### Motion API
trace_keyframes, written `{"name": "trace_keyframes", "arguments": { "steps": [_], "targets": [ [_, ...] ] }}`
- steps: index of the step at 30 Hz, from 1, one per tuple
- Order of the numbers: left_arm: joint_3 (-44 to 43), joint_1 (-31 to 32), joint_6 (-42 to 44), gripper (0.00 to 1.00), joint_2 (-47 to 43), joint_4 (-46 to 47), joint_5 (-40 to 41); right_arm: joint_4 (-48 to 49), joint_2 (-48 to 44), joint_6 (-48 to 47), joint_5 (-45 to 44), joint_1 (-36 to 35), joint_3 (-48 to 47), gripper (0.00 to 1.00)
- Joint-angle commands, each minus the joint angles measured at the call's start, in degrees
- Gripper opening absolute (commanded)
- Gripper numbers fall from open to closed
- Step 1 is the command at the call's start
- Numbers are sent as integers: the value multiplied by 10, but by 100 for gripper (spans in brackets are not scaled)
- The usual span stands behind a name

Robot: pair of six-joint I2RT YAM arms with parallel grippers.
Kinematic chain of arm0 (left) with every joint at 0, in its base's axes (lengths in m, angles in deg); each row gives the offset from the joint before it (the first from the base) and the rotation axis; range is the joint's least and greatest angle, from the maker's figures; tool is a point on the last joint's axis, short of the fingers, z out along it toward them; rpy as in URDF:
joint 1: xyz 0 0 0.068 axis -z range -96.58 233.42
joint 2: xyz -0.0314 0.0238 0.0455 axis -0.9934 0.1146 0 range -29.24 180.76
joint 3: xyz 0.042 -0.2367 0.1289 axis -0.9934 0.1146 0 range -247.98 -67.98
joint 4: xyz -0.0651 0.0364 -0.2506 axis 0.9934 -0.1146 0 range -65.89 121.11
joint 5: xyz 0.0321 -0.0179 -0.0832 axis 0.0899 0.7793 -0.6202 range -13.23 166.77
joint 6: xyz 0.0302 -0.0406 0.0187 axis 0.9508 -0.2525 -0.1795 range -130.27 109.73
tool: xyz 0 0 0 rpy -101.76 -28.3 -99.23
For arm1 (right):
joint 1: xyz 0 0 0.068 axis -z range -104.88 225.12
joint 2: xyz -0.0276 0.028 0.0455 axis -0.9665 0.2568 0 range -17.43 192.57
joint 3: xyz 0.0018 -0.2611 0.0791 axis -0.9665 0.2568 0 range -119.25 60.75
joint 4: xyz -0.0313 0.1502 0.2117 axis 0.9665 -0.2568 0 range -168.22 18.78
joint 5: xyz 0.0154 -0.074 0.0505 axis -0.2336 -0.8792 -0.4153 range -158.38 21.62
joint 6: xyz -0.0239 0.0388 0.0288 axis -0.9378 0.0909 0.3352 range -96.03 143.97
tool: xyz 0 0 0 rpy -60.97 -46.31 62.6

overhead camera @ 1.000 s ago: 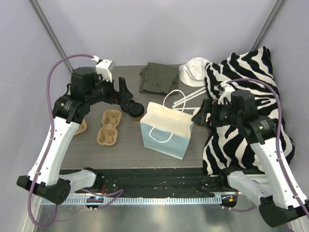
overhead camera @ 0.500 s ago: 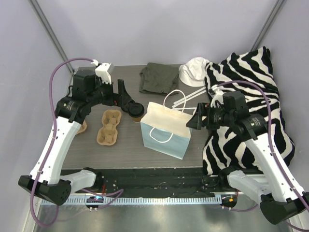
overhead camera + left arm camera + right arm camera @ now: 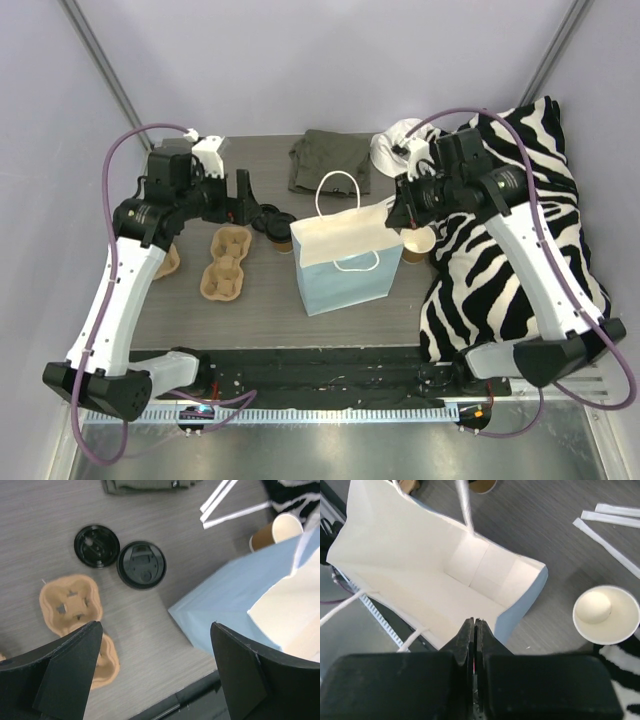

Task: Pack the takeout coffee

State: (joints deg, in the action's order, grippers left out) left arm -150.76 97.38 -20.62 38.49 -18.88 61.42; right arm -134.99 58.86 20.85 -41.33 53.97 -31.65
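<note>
The takeout coffee (image 3: 284,232), a tan cup under a black lid, stands left of the blue paper bag (image 3: 345,268). It also shows in the left wrist view (image 3: 141,564), beside a second black lid (image 3: 97,546). My left gripper (image 3: 250,207) is open and empty, hovering just left of the coffee, and its jaws (image 3: 155,630) stand wide apart over bare table. My right gripper (image 3: 398,215) is shut at the bag's upper right rim and holds the bag upright with its mouth open. Its fingertips (image 3: 475,623) lie over the bag's white inside (image 3: 435,580).
A lidless tan cup (image 3: 418,243) stands right of the bag, under my right arm. A brown pulp carrier (image 3: 225,262) lies left of the coffee. White straws (image 3: 610,535), a green cloth (image 3: 330,160), a white cap (image 3: 395,150) and a zebra cloth (image 3: 510,260) lie at the back and right.
My right gripper has moved back and up at the bag's rim. The bag has gone from leaning to standing upright with its mouth open. My left arm has shifted slightly left.
</note>
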Motion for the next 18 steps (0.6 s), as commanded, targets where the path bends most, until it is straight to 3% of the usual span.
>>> {"name": "trace_keyframes", "arguments": {
  "steps": [1, 5, 6, 8, 9, 11, 15, 18],
  "targets": [
    [-19, -31, 32, 94, 15, -66, -62, -101, 69, -199, 55, -6, -70, 1],
    [-1, -90, 50, 94, 20, -101, -120, -121, 107, -278, 35, -26, -89, 2],
    [3, -101, 53, 94, 18, -106, -128, -118, 116, -264, 24, -36, -108, 11],
    [9, -127, 62, 94, 16, -114, -148, -129, 143, -250, 13, -36, -152, 18],
    [10, -135, 65, 94, 13, -116, -152, -138, 146, -246, 10, -36, -166, 30],
    [21, -155, 65, 94, 11, -115, -162, -125, 133, -215, 1, -36, -176, 42],
    [33, -165, 58, 94, 13, -108, -187, -79, 79, -164, -13, -35, -163, 49],
    [34, -169, 55, 94, 18, -106, -200, -47, 47, -130, -42, -36, -155, 69]
  ]
}}
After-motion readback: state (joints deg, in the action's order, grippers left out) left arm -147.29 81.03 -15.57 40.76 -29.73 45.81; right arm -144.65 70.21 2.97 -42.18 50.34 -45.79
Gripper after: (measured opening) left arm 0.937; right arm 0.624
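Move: The bag stands with its middle about 13 cm left of the right hand, 1 cm ahead and 13 below; the shut fingertips are at its right rim. An empty cup stands some 12 cm ahead of that hand, 5 right and 22 down. From the wide-open left hand, the near tray lies about 5 cm ahead, 8 left, 25 down; the lidded cup 10 ahead, 8 right, 20 down. At the right end of the bag's mouth the right hand's shut fingers dip about 4 cm, edging forward and left while turning nearly 20 degrees counter-clockwise, then spread past half open as the hand rises back to its height. Over the trays the left hand, staying wide open, sinks and swings left, each about 5 cm, drawing back slightly and tipping down. ##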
